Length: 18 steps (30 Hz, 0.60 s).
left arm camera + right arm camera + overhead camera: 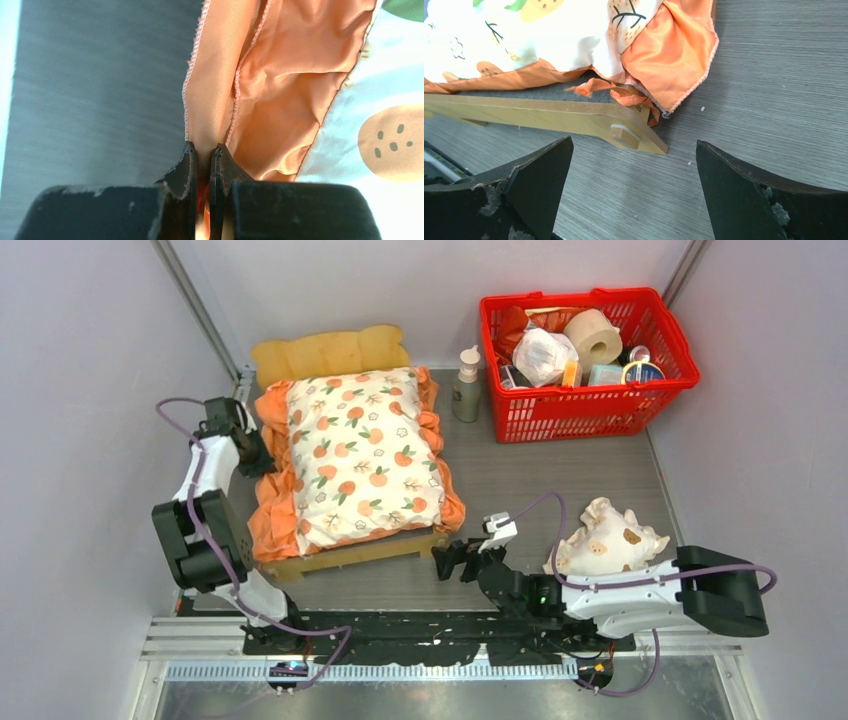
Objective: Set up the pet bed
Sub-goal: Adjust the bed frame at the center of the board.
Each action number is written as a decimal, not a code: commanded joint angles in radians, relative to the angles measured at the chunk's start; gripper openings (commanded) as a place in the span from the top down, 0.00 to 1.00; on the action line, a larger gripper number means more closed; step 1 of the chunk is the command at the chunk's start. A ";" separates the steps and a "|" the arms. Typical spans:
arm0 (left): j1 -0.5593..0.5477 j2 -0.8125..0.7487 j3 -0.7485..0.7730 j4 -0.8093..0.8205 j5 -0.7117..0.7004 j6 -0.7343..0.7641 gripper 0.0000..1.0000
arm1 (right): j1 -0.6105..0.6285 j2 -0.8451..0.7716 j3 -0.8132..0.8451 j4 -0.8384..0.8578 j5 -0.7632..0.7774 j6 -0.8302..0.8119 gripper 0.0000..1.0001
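The pet bed (331, 351), light wood with a wavy headboard, stands left of centre. The cream orange-print cushion (360, 455) lies on it, its orange ruffle hanging over the sides. My left gripper (264, 462) is at the bed's left side. In the left wrist view it (202, 147) is shut on a fold of the orange ruffle (270, 75). My right gripper (452, 560) stands open just off the bed's near right corner. In the right wrist view it (634, 142) has only bare table between its fingers, close to the wooden frame (549, 117) and the cushion's corner (669, 55).
A small cream frilled pillow (605, 540) with brown spots lies on the table behind the right arm. A red basket (580, 412) full of items sits at the back right, with a pump bottle (466, 385) between it and the bed. Grey walls close in on both sides.
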<state>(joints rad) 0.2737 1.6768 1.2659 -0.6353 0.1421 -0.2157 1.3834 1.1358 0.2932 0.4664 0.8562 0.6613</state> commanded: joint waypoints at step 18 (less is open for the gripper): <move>0.079 -0.436 -0.380 0.112 -0.133 -0.322 1.00 | -0.023 0.141 0.098 0.022 -0.205 0.098 0.31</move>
<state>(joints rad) 0.3355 1.3361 0.9268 -0.5747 0.0360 -0.3889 1.3811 1.2404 0.3290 0.3820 0.6510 0.7872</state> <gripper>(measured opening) 0.075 0.698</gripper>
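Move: The left hand already grips the orange ruffle on the bed's left side; the bed frame's middle lies about 17 cm to its right and 2 cm ahead, at much the same height. The headboard's left end is some 22 cm ahead and 2 cm to its left, the footboard's left end about 21 cm back and 1 cm to its right. From the open right hand, the footboard's right end is roughly 4 cm ahead, 2 cm left and 4 cm below. Keeping its fingers shut on the orange ruffle, the left hand drags the bed's left side back towards the robot by about 8 cm at an even height, fast at first and then easing off, bowing a little out to the left on the way and turning some 15 degrees counter-clockwise. The right hand rises slightly, then sinks to about 4 cm lower while drawing back and left, away from the footboard's right end, its fingers tipping down and closing partway on nothing. ##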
